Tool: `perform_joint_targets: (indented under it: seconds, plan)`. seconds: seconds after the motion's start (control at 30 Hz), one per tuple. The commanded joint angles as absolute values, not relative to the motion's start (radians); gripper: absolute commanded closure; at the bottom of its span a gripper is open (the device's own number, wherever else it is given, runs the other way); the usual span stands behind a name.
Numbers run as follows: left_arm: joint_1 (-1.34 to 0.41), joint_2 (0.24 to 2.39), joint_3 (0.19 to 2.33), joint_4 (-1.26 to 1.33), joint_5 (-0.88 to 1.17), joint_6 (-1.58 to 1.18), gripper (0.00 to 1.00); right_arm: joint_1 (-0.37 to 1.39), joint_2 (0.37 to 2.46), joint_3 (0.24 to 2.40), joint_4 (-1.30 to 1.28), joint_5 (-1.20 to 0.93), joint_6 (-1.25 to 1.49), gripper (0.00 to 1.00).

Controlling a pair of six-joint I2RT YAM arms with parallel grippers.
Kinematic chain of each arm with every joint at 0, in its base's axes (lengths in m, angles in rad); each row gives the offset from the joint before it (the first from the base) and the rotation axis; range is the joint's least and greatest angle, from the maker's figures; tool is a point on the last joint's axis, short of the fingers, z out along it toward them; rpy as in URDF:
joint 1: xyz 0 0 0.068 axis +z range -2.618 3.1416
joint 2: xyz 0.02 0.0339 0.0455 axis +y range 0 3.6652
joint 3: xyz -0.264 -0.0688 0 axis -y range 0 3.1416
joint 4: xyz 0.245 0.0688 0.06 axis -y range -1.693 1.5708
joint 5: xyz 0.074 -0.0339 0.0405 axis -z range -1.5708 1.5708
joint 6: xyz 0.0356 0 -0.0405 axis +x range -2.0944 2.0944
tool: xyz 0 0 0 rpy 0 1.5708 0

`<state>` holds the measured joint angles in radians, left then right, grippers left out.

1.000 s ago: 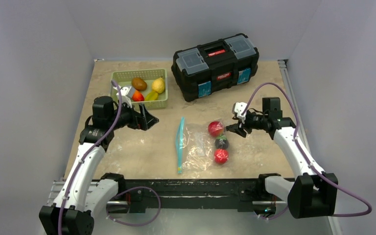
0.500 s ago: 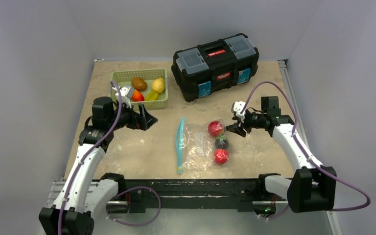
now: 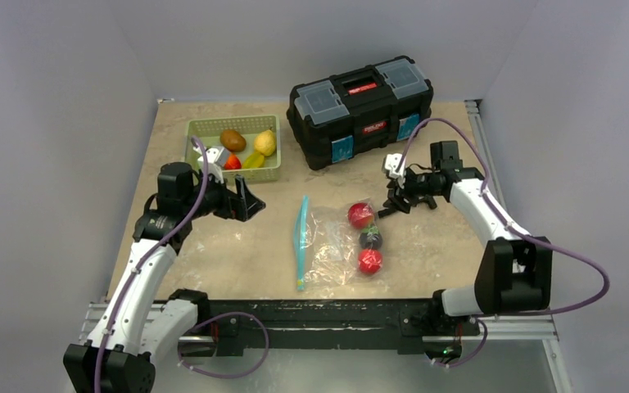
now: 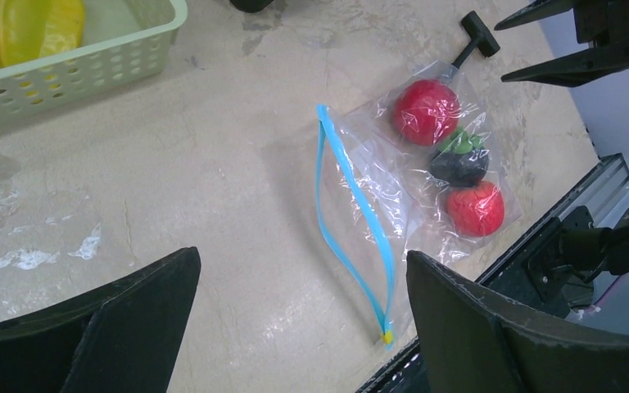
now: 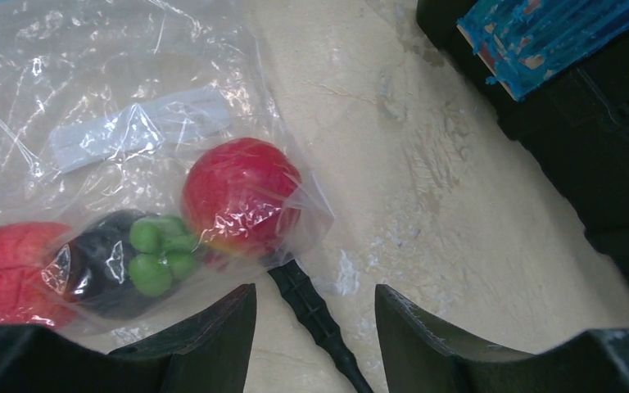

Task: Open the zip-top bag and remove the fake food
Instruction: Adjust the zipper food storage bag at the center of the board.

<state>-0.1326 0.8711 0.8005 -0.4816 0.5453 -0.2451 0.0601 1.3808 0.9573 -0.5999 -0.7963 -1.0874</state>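
The zip-top bag (image 3: pixel 328 246) lies flat at mid-table, its teal zip strip (image 4: pixel 352 221) parted, with the yellow slider at the near end. Inside it sit three pieces of fake food: a red fruit (image 5: pixel 242 196), a dark one with a green top (image 5: pixel 127 262) and a red strawberry (image 4: pixel 475 209). My left gripper (image 4: pixel 300 258) hangs open above bare table left of the strip, also seen from above (image 3: pixel 254 199). My right gripper (image 5: pixel 315 288) is open low beside the bag's right edge (image 3: pixel 389 209). A black hammer handle (image 5: pixel 328 327) runs between its jaws, touching neither.
A green basket (image 3: pixel 231 124) at back left holds more fake food, brown, yellow, red and green. A black toolbox (image 3: pixel 360 102) stands at back centre, close behind my right wrist. The table's near rail (image 4: pixel 540 246) runs just beyond the bag.
My right arm has swung its wrist back toward the toolbox, and the gripper now tips down by the red fruit. The left gripper has shifted only slightly. The bag has not moved.
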Motion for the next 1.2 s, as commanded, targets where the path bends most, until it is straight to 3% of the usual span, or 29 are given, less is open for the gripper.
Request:
perform_joint_targets:
  seconds: [0.0, 0.23, 0.5, 0.67, 0.77, 1.17]
  plan:
    - [-0.142, 0.874, 0.847, -0.469, 0.555, -0.226, 0.06, 0.095, 1.428, 1.044, -0.643, -0.764, -1.126, 0.47]
    - [-0.168, 0.905, 0.849, -0.469, 0.588, -0.233, 0.19, 0.249, 1.405, 1.002, -0.61, -0.7, -1.079, 0.47]
    - [-0.261, 0.978, 0.858, -0.512, 0.562, -0.269, 0.31, 0.297, 1.472, 1.008, -0.599, -0.633, -1.051, 0.48]
    - [-0.318, 1.014, 0.818, -0.516, 0.526, -0.365, 0.53, 0.305, 1.481, 0.977, -0.599, -0.613, -1.076, 0.56]
    - [-0.341, 1.014, 0.749, -0.477, 0.5, -0.42, 0.62, 0.319, 1.498, 0.973, -0.595, -0.597, -1.085, 0.62]
    - [-0.437, 1.078, 0.675, -0.371, 0.477, -0.494, 0.64, 0.393, 1.583, 0.994, -0.59, -0.53, -1.063, 0.9]
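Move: The far red fruit in the bag lies about 7 cm to the right hand's left, 3 cm back and 7 cm below. From this hand, the dark fruit is some 9 cm back and 5 cm left, the near red one 15 cm back and 5 cm left, the hammer 5 cm right and level with it. From the left hand, the blue zip strip is roughly 11 cm right, 7 back, 18 below; the green basket 17 ahead, 8 left. The right fingers end up nearly shut on the bag's film just right of the far red fruit, having swept about 6 cm left, slightly back, then sunk some 6 cm while closing from half open. The left hand, touching nothing, sinks about 9 cm, going right and back towards the zip strip, tipping down some 20 degrees and narrowing its wide-open fingers to about a third. ##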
